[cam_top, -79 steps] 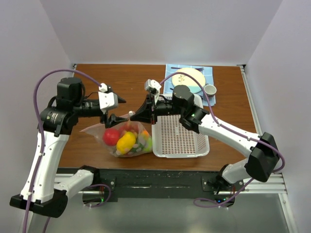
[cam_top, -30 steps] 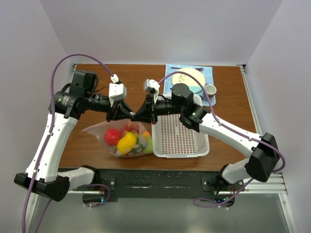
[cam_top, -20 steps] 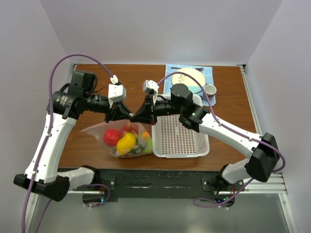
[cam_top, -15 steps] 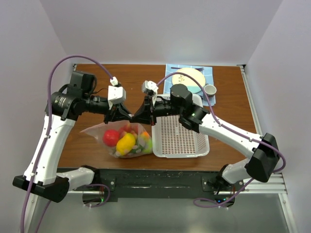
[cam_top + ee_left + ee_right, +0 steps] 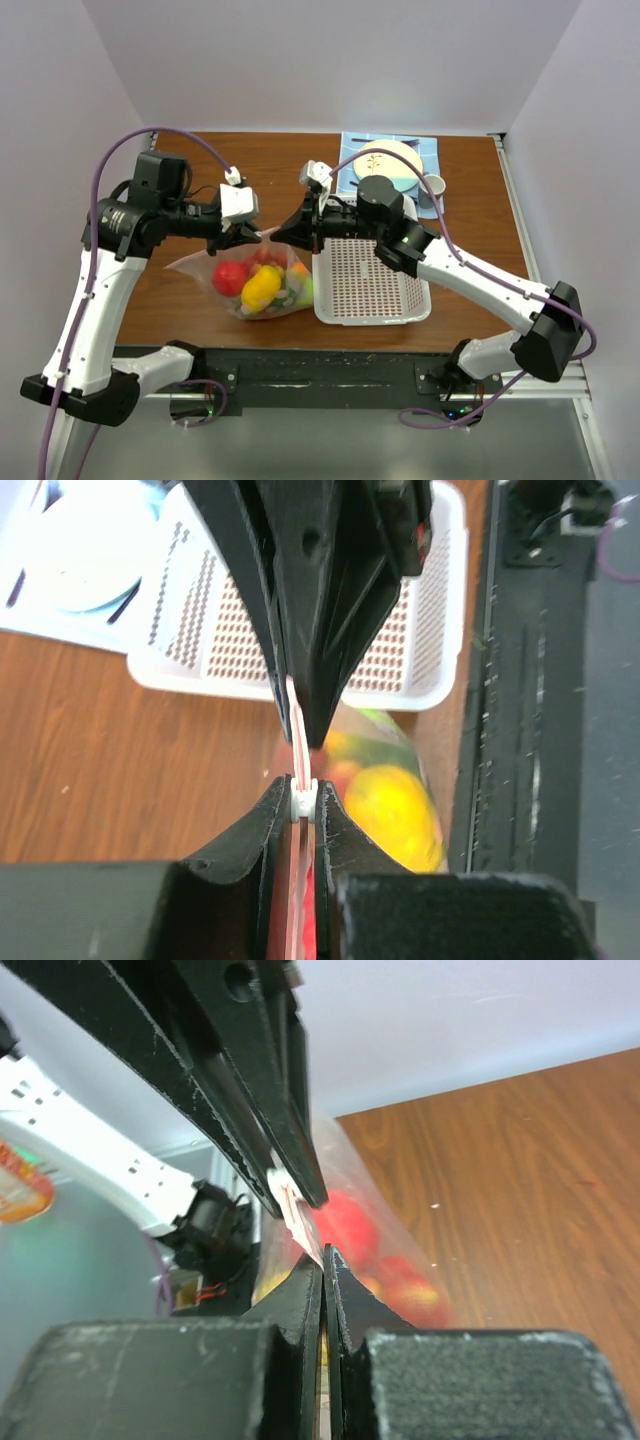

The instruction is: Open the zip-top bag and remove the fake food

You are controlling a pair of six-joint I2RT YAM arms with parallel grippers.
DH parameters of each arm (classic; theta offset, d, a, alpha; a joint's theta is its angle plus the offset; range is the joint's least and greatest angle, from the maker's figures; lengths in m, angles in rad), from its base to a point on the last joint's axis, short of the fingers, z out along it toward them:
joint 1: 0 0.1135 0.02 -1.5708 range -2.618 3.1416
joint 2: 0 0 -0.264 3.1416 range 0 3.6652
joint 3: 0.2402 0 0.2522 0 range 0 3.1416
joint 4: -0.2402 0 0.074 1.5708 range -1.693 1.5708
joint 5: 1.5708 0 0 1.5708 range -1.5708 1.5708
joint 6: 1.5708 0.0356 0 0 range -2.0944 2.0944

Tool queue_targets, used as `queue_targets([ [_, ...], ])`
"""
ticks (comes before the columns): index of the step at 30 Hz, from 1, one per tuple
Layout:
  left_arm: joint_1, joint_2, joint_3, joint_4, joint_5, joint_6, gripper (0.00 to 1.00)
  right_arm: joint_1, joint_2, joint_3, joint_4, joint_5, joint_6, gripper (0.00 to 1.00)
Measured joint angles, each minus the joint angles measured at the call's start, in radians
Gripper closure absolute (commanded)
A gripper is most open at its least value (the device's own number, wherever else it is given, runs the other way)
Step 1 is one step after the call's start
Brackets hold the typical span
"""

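The zip-top bag point(image 5: 250, 288) hangs above the wooden table left of the basket, its top edge lifted between both grippers. Through it show the fake food: a red round fruit point(image 5: 230, 277), a yellow lemon point(image 5: 260, 289) and a green piece point(image 5: 304, 293). My left gripper point(image 5: 254, 238) is shut on the white slider point(image 5: 303, 798) of the pink zip strip. My right gripper point(image 5: 282, 236) is shut on the bag's top edge point(image 5: 312, 1228), just right of the left one. In the left wrist view the lemon point(image 5: 400, 815) is blurred below the jaws.
A white perforated basket point(image 5: 368, 282) stands right of the bag, under the right arm. At the back right, a plate point(image 5: 388, 160) lies on a blue mat with a small cup point(image 5: 432, 184) beside it. The table's near edge runs just below the bag.
My left gripper has closed on the slider and drawn it slightly left, away from the right gripper. A short stretch of bag top now shows between the two.
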Motion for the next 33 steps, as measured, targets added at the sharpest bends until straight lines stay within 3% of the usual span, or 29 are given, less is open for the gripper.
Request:
queue_targets([
  [11, 0.223, -0.004, -0.069, -0.02, -0.028, 0.136, 1.0, -0.003, -0.011, -0.027, 0.018, 0.174, 0.01, 1.0],
  [20, 0.552, 0.14, -0.092, -0.071, 0.006, 0.311, 1.0, -0.014, 0.031, -0.03, 0.052, 0.268, 0.029, 1.0],
  [33, 0.728, 0.203, -0.003, -0.116, -0.01, 0.422, 1.0, -0.021, 0.072, -0.03, 0.094, 0.298, 0.048, 1.0],
])
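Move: Pinched in the left fingers is the bag's slider, about 3 cm left of the right fingers, which hold the zip's right end. The bag's loose left corner lies roughly 20 cm left of the left hand, 3 back and 8 lower, some 23 cm left of the right hand. From the left hand, the yellow fruit hangs about 17 cm below, 4 back and 3 left; the red one 10 left and 2 back, at similar height. Drawing the slider along the zip line, the left hand keeps its pinch and sweeps about 19 cm left and 10 forward, away from the right hand; it sinks some 7 cm, then rises slightly, turning about 30 degrees counter-clockwise. The right hand keeps hold of the other end, going forward about 7 cm and a little down while turning clockwise. ##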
